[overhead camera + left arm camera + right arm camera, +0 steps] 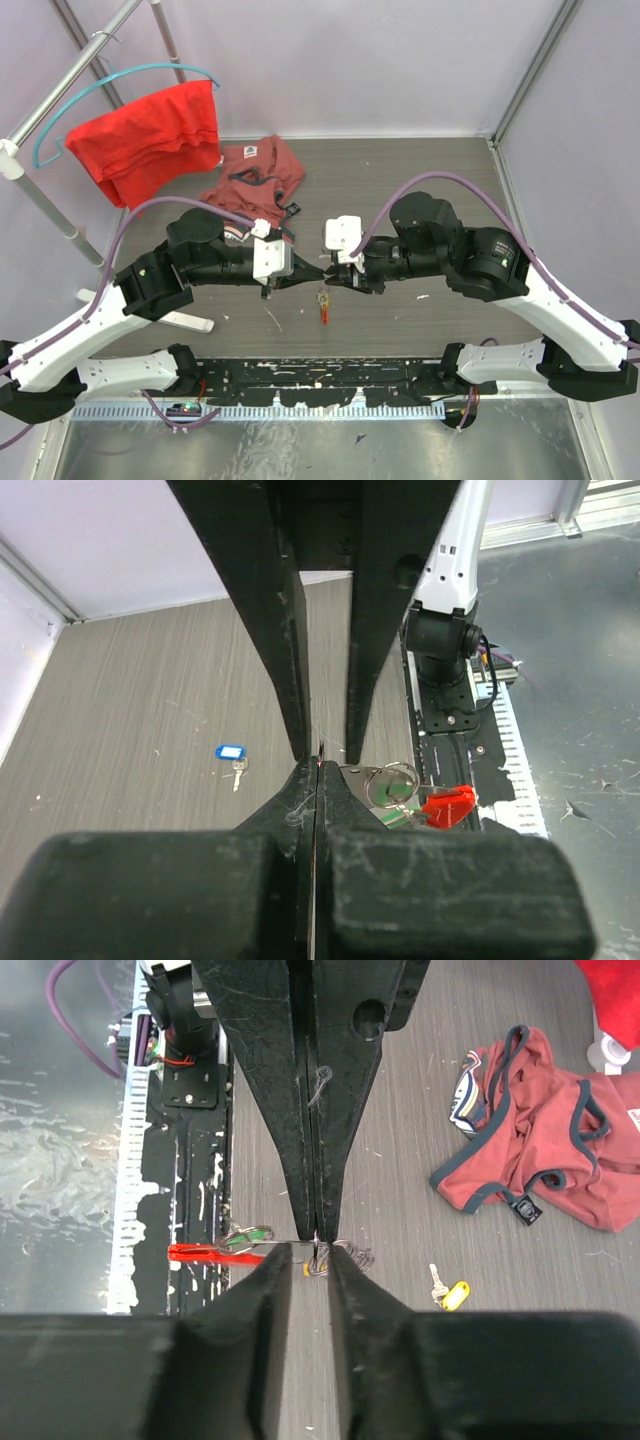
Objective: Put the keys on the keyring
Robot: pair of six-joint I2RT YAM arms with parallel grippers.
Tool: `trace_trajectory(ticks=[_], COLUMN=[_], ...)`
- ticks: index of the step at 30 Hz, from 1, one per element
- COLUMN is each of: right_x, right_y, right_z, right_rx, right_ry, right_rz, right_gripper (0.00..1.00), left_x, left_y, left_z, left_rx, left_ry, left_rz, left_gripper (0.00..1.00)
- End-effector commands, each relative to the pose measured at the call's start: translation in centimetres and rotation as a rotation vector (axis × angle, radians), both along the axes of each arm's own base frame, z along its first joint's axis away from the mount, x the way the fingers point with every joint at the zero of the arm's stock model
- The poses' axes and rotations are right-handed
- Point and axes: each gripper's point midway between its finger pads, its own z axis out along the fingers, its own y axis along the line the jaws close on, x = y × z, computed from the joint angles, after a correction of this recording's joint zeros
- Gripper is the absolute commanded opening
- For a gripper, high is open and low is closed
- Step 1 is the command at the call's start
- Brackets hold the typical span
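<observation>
The keyring (392, 780) is a thin silver ring with a red oval tag (448, 805) and a green-headed key (400, 816) on it. It hangs just off my left gripper (318, 768), whose jaws are pressed shut on a flat silver piece of it. In the top view the ring and tag (323, 308) dangle below the two meeting grippers. My right gripper (310, 1252) faces the left one tip to tip, its jaws slightly apart around the left fingers (285, 1110). On the table lie a blue-headed key (231, 753) and a yellow-headed key (450, 1293).
A maroon garment (255, 175) lies on the table behind the grippers. A red cloth (150, 140) hangs on a teal hanger from a metal rail at the back left. The black base rail (320, 375) runs along the near edge.
</observation>
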Motion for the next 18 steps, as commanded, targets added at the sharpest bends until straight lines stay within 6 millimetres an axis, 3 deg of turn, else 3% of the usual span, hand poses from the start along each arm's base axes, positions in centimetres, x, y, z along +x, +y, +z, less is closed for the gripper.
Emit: trace_trajectory(ticks=[1, 4, 11, 18], right_x=[0.2, 0.3, 0.2, -0.4], right_y=[-0.1, -1.7, -5.0, -5.5], right_z=[3.6, 5.8, 9.7, 9.6], right_rx=[0.144, 0.250, 0.508, 0.546], right_ry=[-0.087, -0.141, -0.222, -0.194], right_rz=[-0.011, -0.065, -0.167, -0.165], right_gripper=[0.33, 0.39, 0.42, 0.43], left_x=[0.1, -0.1, -1.1, -2.4], left_y=[0.6, 1.0, 1.6, 2.5], left_z=[1.7, 2.3, 4.6, 6.8], left_rx=[-0.058, -0.105, -0.339, -0.544], left_ry=[-0.064, -0.072, -0.048, -0.066], left_rz=[0.014, 0.024, 0.022, -0.032], left_gripper=[0.00, 0.00, 0.00, 0.00])
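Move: The keyring bunch is pinched in the left fingertips, its middle about 3 cm back of and 3 cm below that hand point. From the right gripper, whose fingers meet the left ones and have begun to part, it also sits roughly 3 cm back and 3 cm down. The blue-tagged key lies on the table some 17 cm ahead and 15 cm right of the right hand, the yellow-tagged key about 19 cm ahead and 2 cm right, both around 36 cm below. Keep the left fingers shut on the keyring while you open the right gripper further, to a bit under half, and back it off up and to the right, about 10 cm in all, tipping its fingers up some 30 degrees towards level. Ease the left gripper slightly left, up and back, 2 cm or so, tilting its tips up nearly 20 degrees. ##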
